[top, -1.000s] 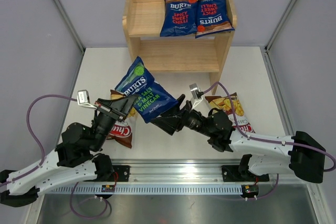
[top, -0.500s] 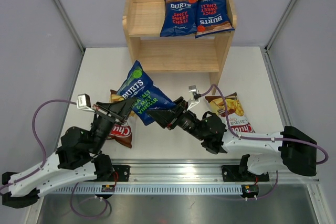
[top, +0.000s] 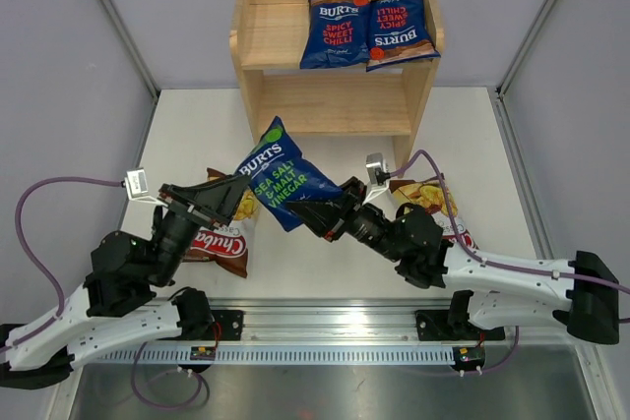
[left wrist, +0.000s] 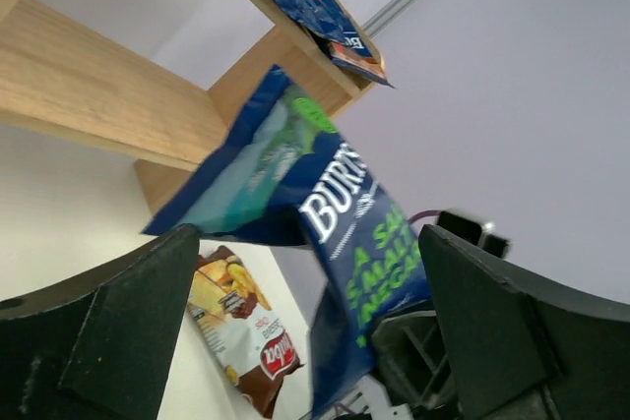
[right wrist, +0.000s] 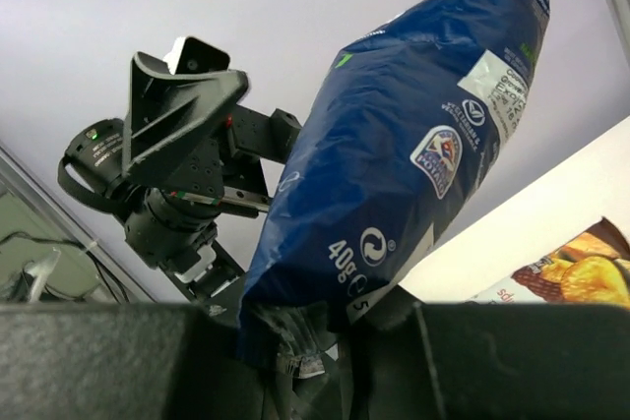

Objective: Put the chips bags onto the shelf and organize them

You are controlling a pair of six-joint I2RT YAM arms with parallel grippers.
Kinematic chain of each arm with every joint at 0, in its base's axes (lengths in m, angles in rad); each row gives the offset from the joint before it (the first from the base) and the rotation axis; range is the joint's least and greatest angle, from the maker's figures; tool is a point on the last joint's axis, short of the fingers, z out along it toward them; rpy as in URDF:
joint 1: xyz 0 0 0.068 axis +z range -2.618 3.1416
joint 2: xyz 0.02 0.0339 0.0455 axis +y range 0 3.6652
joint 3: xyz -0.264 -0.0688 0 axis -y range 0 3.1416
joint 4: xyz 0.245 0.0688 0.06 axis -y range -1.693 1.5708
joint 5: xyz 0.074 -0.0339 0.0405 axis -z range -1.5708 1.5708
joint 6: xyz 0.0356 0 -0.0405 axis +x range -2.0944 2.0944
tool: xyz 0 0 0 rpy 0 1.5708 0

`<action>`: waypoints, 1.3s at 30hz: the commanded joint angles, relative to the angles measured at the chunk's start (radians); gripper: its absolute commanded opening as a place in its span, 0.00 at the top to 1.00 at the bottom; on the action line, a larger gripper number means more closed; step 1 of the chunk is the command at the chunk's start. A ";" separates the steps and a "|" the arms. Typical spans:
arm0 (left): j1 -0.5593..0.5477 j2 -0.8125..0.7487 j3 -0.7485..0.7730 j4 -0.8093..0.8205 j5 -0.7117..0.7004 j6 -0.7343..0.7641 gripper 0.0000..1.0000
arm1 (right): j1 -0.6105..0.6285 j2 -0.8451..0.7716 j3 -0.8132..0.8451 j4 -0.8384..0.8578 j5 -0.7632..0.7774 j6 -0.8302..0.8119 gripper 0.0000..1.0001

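The wooden shelf (top: 276, 34) stands at the back and holds two red-label Burts bags (top: 336, 30) (top: 399, 30) on its top tier. My right gripper (top: 313, 211) is shut on the bottom edge of the sea salt Burts bag (top: 281, 176) and holds it up in the air, tilted toward the shelf. The pinch shows in the right wrist view (right wrist: 335, 331). My left gripper (top: 219, 199) is open and empty, just left of that bag and apart from it. One Chuba bag (top: 221, 241) lies under the left gripper. The other Chuba bag (top: 430, 202) lies beside the right arm.
The shelf's lower tier (top: 335, 105) is bare wood, and the left half of the top tier is bare. In the left wrist view the shelf (left wrist: 89, 86) is up left, and the held bag (left wrist: 345, 233) hangs between the spread fingers. Grey walls enclose the white table (top: 187, 135).
The left gripper has drawn back to the left, away from the sea salt bag. The right gripper has carried the bag a little right and toward the shelf.
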 commanded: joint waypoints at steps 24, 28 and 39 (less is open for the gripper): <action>0.001 -0.096 -0.116 0.321 0.387 0.125 0.57 | 0.005 -0.221 0.102 -0.343 -0.290 -0.145 1.00; 0.001 -0.134 -0.068 0.206 0.367 0.199 0.63 | 0.005 -0.263 0.093 -0.423 -0.267 -0.170 1.00; 0.001 -0.087 0.098 0.006 0.456 0.349 0.97 | 0.004 -0.267 0.157 -0.579 -0.327 -0.181 1.00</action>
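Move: The sea salt & malt vinegar bag is already pinched at its bottom end by the right hand, its middle some 6 cm ahead, 6 cm left and 3 cm above. From the open left hand, its middle lies about 12 cm right, 6 cm ahead, nearly level. The left cassava bag lies roughly 11 cm ahead, 7 cm left and 38 cm below the left hand; the right cassava bag some 13 cm ahead, 30 cm right and 36 cm below the right hand. The vinegar bag stays pinched in the right hand, which draws it back about 6 cm and less far right, rising and then sinking, turning slightly counter-clockwise. The open left hand backs off some 7 cm beside it, veering right then slightly back left and rising a little, tips swinging up and clockwise about 20 degrees, and shuts on the bag's near top corner. ##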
